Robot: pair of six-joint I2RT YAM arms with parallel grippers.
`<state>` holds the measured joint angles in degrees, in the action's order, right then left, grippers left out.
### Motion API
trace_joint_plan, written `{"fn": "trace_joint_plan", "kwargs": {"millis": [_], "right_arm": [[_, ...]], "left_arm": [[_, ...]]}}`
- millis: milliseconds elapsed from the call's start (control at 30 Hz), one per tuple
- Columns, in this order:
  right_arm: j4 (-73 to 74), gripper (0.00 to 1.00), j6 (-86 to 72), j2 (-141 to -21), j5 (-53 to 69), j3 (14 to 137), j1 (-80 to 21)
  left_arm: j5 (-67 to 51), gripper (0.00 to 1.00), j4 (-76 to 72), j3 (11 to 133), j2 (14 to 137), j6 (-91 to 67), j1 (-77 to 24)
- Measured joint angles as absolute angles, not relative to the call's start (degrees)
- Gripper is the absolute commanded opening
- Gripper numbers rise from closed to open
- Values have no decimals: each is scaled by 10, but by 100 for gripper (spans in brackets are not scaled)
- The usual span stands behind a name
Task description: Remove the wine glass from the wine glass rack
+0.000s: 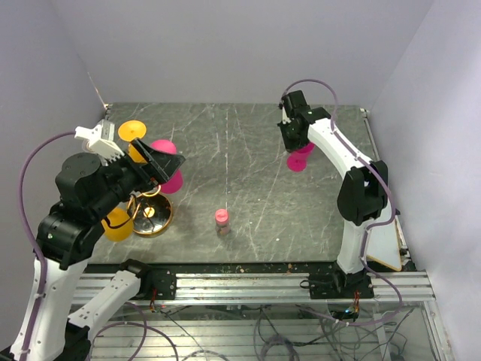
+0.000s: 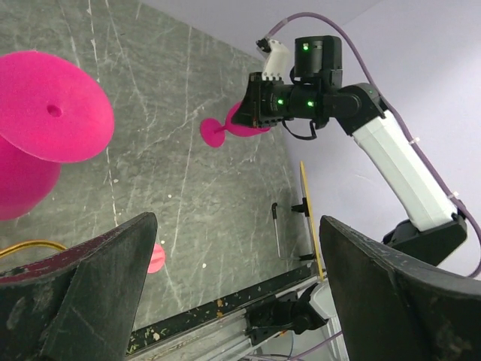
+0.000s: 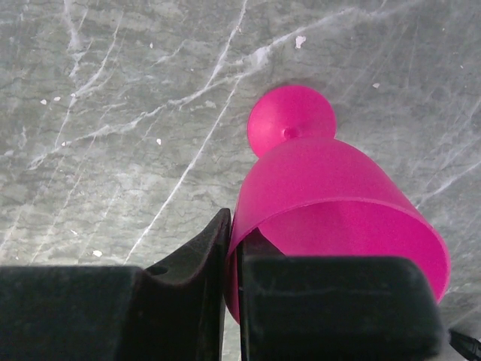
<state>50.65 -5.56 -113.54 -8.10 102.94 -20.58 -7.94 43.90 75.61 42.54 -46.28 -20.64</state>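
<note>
My right gripper (image 1: 294, 147) is shut on the rim of a pink wine glass (image 3: 331, 188) at the far right of the table, one finger inside the bowl and one outside. The glass's round foot (image 3: 291, 120) points down at the tabletop; I cannot tell if it touches. That same wine glass (image 2: 225, 129) shows in the left wrist view. The gold wine glass rack (image 1: 150, 214) stands at the left with another pink glass (image 1: 171, 174) and yellow glasses (image 1: 118, 224) hanging on it. My left gripper (image 1: 159, 162) hangs open beside the rack, nothing between its fingers (image 2: 98, 278).
A small clear jar with a pink lid stands on the marble tabletop near the front middle. A thin yellow board (image 2: 308, 218) stands at the table's right edge by the right arm's base. Grey walls close in the back and both sides.
</note>
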Motion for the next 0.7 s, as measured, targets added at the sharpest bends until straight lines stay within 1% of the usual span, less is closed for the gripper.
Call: {"fn": "trace_joint_plan", "kwargs": {"millis": [67, 200, 333, 467, 533, 600, 700], "right_arm": [[507, 15, -51, -1143, -79, 1037, -203], [507, 23, -44, -1177, -79, 1044, -196], [524, 43, -43, -1187, -82, 1063, -195], [531, 69, -44, -1186, -84, 1083, -194], [536, 85, -45, -1184, -83, 1094, -195], [546, 92, -44, -1180, -83, 1111, -195], [551, 98, -46, -1160, -85, 1132, -195]], "left_arm": [[-79, 99, 450, 764, 421, -460, -206], [-79, 100, 454, 766, 404, -458, -206], [-73, 100, 469, 780, 413, -459, -206], [-46, 99, 487, 801, 433, -456, -206], [-26, 99, 498, 812, 446, -448, -206], [-3, 99, 508, 833, 470, -439, -206], [24, 99, 514, 859, 505, -428, -206]]}}
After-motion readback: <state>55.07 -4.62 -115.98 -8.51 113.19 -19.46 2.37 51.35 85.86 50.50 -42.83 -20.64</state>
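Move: The right hand holds the pink wine glass by the left side of its bowl; the glass's middle lies about 3 cm to its right, 1 cm ahead and 5 cm below, with bare table around. From the open left hand, the pink glass hanging on the rack is roughly 7 cm ahead, 6 cm left and 13 cm below. The far yellow glass hangs some 6 cm beyond and 6 cm left of that one; the rack's base is 2 cm ahead of the hand, 9 cm left, 38 cm down. Letting go of the pink glass, the right fingers sink about 3 cm at its rim while starting to part, then open wide and rise some 5 cm, easing 2 cm forward overall, clear of the bowl. The empty, open left hand backs off slightly, then swings forward and left towards the rack's pink glass, turning a little counter-clockwise. ##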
